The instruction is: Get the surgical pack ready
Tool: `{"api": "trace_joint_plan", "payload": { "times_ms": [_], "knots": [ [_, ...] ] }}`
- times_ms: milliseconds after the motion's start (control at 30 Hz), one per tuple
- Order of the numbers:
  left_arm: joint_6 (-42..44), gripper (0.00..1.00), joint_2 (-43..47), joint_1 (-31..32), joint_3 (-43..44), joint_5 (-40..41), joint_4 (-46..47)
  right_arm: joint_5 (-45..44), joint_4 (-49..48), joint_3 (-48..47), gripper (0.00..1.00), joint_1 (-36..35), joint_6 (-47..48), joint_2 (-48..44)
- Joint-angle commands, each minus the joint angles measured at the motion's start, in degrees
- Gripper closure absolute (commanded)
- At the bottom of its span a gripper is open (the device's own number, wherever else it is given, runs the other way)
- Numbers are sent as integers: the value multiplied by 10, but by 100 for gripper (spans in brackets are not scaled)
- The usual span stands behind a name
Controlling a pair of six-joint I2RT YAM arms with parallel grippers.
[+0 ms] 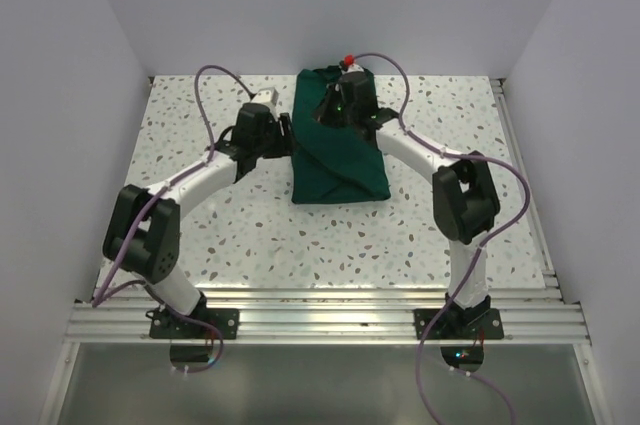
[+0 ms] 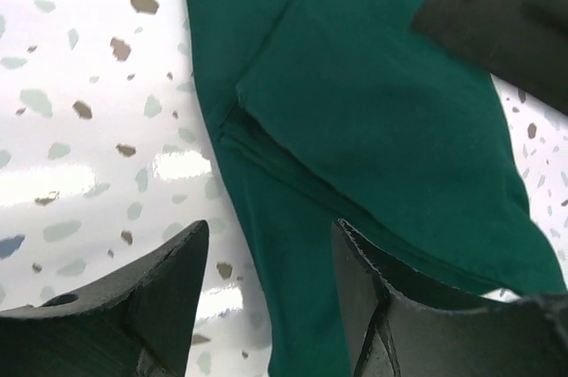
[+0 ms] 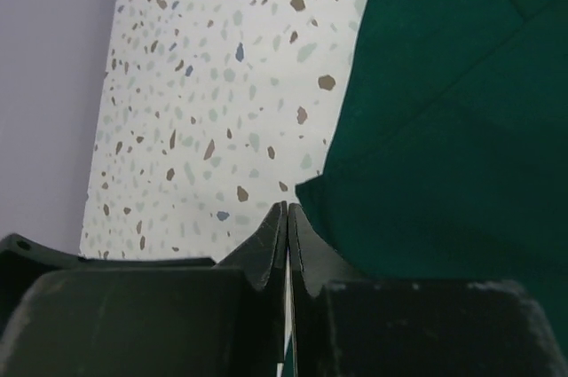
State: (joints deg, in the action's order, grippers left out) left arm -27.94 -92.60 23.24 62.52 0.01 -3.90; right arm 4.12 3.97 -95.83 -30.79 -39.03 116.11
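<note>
The surgical pack (image 1: 338, 160) is a dark green cloth folded into a bundle, lying at the middle back of the speckled table (image 1: 250, 235). Its tray, instruments and pouches are hidden. My left gripper (image 1: 287, 135) is at the bundle's left edge. In the left wrist view this left gripper (image 2: 271, 231) is open, its fingers straddling the edge of the green cloth (image 2: 373, 102). My right gripper (image 1: 338, 103) hovers over the bundle's far part. The right wrist view shows that right gripper (image 3: 287, 208) shut, with nothing seen between the tips and a corner of the cloth (image 3: 453, 129) just beside it.
A small red knob (image 1: 348, 58) sits on top of my right gripper. Purple cables (image 1: 205, 95) loop over both arms. White walls close in the table on three sides. A dark part of the right arm (image 2: 506, 22) crosses the left wrist view.
</note>
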Motion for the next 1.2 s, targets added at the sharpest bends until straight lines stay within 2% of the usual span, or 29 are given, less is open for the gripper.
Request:
{"api": "trace_joint_plan", "payload": {
  "times_ms": [0,367,633,1000,1167],
  "knots": [
    [-10,37,-39,-5,62,-13,23,-5,15,26,100,-8,12,2],
    [-22,31,-136,-8,149,-1,2,48,8,-5,100,-21,-7,86],
    [-40,32,-141,-46,128,-20,13,77,-24,13,100,-37,-19,97],
    [-52,35,-169,-49,111,-61,48,44,-14,37,100,-37,-2,26],
    [-58,35,-182,-48,108,-68,57,14,-13,97,100,-17,10,-40]
  ]
}}
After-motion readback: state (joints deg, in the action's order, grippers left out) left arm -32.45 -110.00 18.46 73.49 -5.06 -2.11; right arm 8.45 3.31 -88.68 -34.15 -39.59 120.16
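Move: The green drape's folded corner at its left edge lies about 7 cm ahead of my left hand, 2 cm to its right and 8 cm below. The drape's near left corner is some 14 cm back from that hand, level with it sideways. From my right hand, the folded corner is roughly 6 cm ahead, 8 cm left and 14 cm below; the near right corner is about 12 cm back and 16 cm right. With fingers kept open, I bring my left hand forward about 6 cm, swaying slightly right and back, then down 5 cm to the folded corner. My right hand, still shut, drops some 11 cm over the drape while tipping down about 10 degrees, drifts back and left above the flap, then turns right and rises slightly near the end. ##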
